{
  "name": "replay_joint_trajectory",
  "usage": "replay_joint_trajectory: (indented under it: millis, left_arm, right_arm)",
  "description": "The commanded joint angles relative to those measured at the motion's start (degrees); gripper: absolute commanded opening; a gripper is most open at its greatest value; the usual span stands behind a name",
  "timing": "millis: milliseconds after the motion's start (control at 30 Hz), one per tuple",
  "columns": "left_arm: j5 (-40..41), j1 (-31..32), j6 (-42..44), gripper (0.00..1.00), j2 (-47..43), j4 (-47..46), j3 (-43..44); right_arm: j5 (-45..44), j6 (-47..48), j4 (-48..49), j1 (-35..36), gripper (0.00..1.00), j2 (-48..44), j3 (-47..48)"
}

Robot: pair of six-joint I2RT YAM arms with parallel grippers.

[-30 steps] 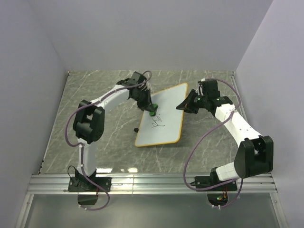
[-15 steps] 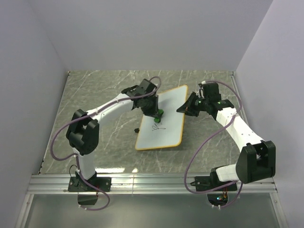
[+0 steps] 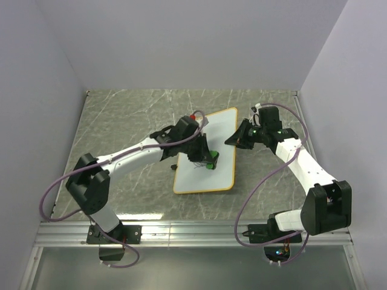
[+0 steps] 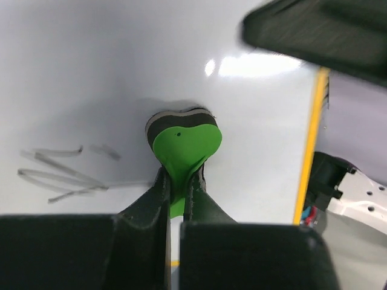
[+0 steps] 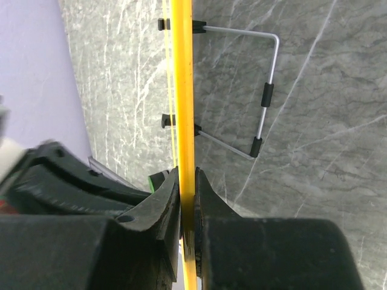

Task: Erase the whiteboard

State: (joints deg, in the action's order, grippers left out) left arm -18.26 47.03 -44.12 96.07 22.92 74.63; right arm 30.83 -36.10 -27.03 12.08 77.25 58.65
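Observation:
The whiteboard (image 3: pixel 221 130) lies tilted on the table, white with an orange-yellow rim. My left gripper (image 3: pixel 207 159) is shut on the small green eraser (image 3: pixel 212 162) and presses it on the board's near half. In the left wrist view the eraser (image 4: pixel 184 144) touches the white surface (image 4: pixel 121 66), with faint grey scribbles (image 4: pixel 60 176) to its left. My right gripper (image 3: pixel 236 138) is shut on the board's right rim. In the right wrist view the yellow rim (image 5: pixel 181 90) runs between the closed fingers (image 5: pixel 211 202).
The grey marbled table (image 3: pixel 121 121) is boxed in by pale walls on three sides. A metal rail (image 3: pixel 193 232) runs along the near edge. A bent wire stand (image 5: pixel 266 90) is clipped to the board's underside by two black clips (image 5: pixel 163 24).
My left arm has swept the eraser down the board toward its near end. The dark scribbles seen in the top view have shrunk. The right gripper has kept its hold on the rim.

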Motion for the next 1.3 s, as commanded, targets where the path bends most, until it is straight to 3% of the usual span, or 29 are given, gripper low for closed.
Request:
replay_joint_trajectory:
  millis: [0,200,467,600,800,1033,1267]
  left_arm:
    - [-3.3,0.7,-3.9,0.00,2.0,2.2,-12.1]
    - [-1.0,-5.0,-5.3,0.00,1.1,-2.7,-20.7]
    - [2.6,-13.4,-1.2,0.00,6.0,1.0,-15.5]
    - [3.3,-14.5,0.5,0.00,9.2,1.8,-14.5]
    - [2.1,-12.6,0.1,0.00,7.8,2.0,-14.3]
    - [0.2,-0.6,-1.2,0.00,5.1,11.8,-2.0]
    - [-1.6,0.4,-3.0,0.00,4.4,12.1,4.1]
  right_arm:
    - [0.3,5.4,-4.8,3.0,0.00,0.3,-2.1]
    - [0.6,5.9,-5.6,3.0,0.00,-0.2,-1.6]
    - [1.0,6.3,-7.1,3.0,0.00,-0.3,-0.4]
    - [0.9,6.6,-7.7,3.0,0.00,-0.6,0.3]
    - [0.6,6.3,-7.6,3.1,0.00,-0.6,0.4]
    - [0.5,6.0,-7.5,3.0,0.00,0.1,1.3]
    - [1.0,4.8,-6.2,3.0,0.00,0.7,1.2]
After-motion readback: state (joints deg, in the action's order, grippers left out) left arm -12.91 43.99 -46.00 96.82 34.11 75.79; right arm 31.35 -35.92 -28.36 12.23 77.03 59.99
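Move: The left gripper still has the green eraser against the tilted whiteboard. The last marks lie about 3 cm ahead of it, 5 cm to its left and 3 cm lower, partly hidden by the arm. The board's near edge is some 13 cm back and 2 cm left; its right edge is roughly 10 cm right, level fore and aft, and 5 cm higher. From the right gripper the marks are about 15 cm left, 4 cm back and 7 cm below. Sweep the left gripper left and down the slope of the board, about 9 cm leftward and 7 cm lower, bearing forward over the marks after a slight draw back. Then reverse, wiping right, up and back for about half that reach. Keep the fingers shut on the eraser and the eraser on the board while the wrist turns some 15 degrees counter-clockwise and partly back. Hold the board's right edge steady with the right gripper. ##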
